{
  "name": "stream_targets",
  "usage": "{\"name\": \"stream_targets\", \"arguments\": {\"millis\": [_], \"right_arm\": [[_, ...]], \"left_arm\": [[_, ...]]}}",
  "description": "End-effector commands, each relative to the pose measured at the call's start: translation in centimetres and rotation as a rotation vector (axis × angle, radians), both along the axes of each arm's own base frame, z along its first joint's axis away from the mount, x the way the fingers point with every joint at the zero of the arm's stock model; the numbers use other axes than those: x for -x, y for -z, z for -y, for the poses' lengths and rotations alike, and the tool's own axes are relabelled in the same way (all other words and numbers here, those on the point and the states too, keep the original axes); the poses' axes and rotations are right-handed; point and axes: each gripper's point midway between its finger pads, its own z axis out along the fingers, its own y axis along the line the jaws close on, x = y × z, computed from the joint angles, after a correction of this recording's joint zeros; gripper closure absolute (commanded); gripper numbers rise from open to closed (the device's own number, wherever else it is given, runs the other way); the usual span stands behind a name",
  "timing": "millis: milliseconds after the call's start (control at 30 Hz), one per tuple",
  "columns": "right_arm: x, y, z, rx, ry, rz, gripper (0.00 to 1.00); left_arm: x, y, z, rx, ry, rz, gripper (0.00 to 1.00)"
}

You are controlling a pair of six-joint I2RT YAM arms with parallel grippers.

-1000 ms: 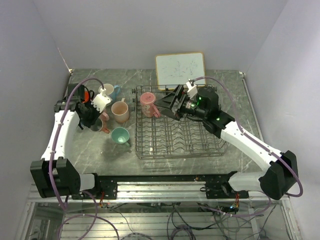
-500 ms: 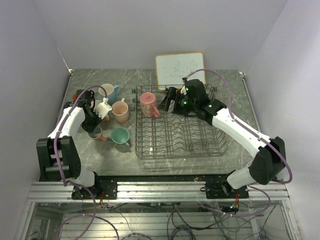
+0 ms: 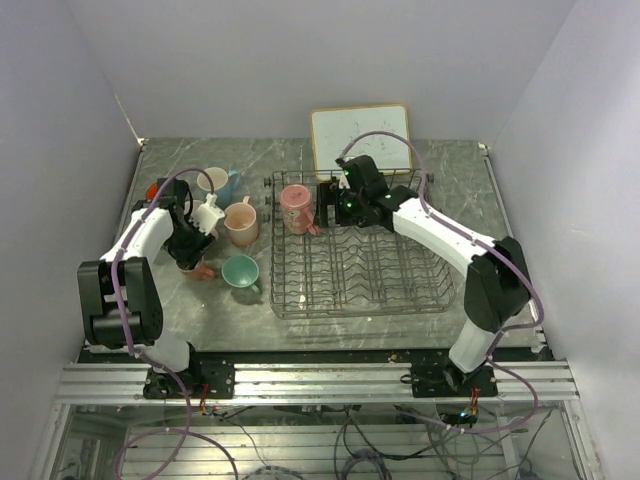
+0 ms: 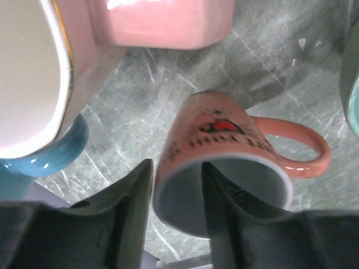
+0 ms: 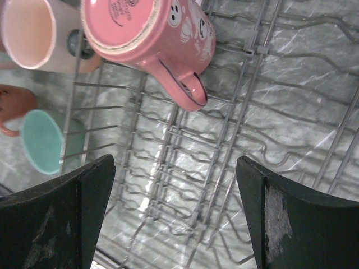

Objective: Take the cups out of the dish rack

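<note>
The grey wire dish rack (image 3: 400,300) holds one pink mug (image 3: 295,207), upside down at its far left corner; in the right wrist view the mug (image 5: 148,31) has its handle toward the camera. My right gripper (image 3: 326,205) is open and empty just right of it, over the rack wires (image 5: 247,112). My left gripper (image 3: 190,257) straddles the rim of a salmon mug (image 4: 224,151) on the table (image 3: 200,270), one finger inside and one outside. The jaws stand slightly apart, with a gap beside the mug wall.
On the table left of the rack stand a light blue mug (image 3: 222,183), a peach mug (image 3: 240,222), a teal mug (image 3: 240,271) and an orange-red one (image 3: 157,190). A wood-framed whiteboard (image 3: 360,138) leans behind the rack.
My left gripper has come down and forward with the salmon mug to the table. My right gripper has moved left along the rack's far side toward the pink mug.
</note>
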Motion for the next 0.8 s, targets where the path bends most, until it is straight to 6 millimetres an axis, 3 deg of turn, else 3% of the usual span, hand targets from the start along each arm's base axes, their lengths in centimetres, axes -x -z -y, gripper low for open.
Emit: {"name": "stream_targets", "arguments": {"millis": [0, 167, 267, 400, 500, 667, 767], "right_arm": [[-1.4, 1.7, -0.6, 0.131, -0.098, 0.065, 0.12], [-2.6, 3.1, -2.9, 0.224, -0.188, 0.116, 0.13], [-3.4, 4.3, -3.9, 0.273, -0.221, 0.130, 0.14], [-4.9, 6.6, -3.8, 0.369, -0.224, 0.133, 0.16], [-5.5, 7.9, -3.7, 0.415, -0.243, 0.134, 0.19], [-5.5, 9.2, -4.2, 0.445, -0.280, 0.155, 0.32], [-5.0, 9.2, -4.9, 0.443, -0.304, 0.175, 0.41]], "left_arm": [[-1.0, -2.0, 0.7, 0.025, 0.019, 0.038, 0.32], [-1.1, -5.6, 1.7, 0.079, 0.018, 0.078, 0.24], [-0.8, -8.0, 2.4, 0.115, 0.022, 0.108, 0.14], [0.1, -10.8, 3.2, 0.149, 0.052, 0.146, 0.07], [0.7, -12.9, 4.4, 0.211, 0.073, 0.175, 0.07], [1.0, -15.9, 6.9, 0.345, 0.106, 0.222, 0.06], [0.7, -16.9, 7.6, 0.383, 0.110, 0.261, 0.00]]}}
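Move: For the right gripper, the large pink mug in the rack is about 8 cm ahead, 7 cm left and 9 cm below, its handle on the near right side. The peach mug stands 14 cm left of it and 3 cm nearer; the teal cup 14 cm left, 14 cm nearer. The left gripper, already opening, straddles the small brown mug's rim; its middle is 2 cm back, 2 cm right, 3 cm below. The teal cup is 11 cm right of it, 2 cm nearer. Bring the right gripper down about 10 cm, working forward and left, to the pink mug's handle; swing the fingers some 30 degrees steeper and start closing them around the handle, leaving them still part open. Meanwhile open the left gripper wide and lift it about 15 cm off the small brown mug, veering right late and tilting as it climbs. ##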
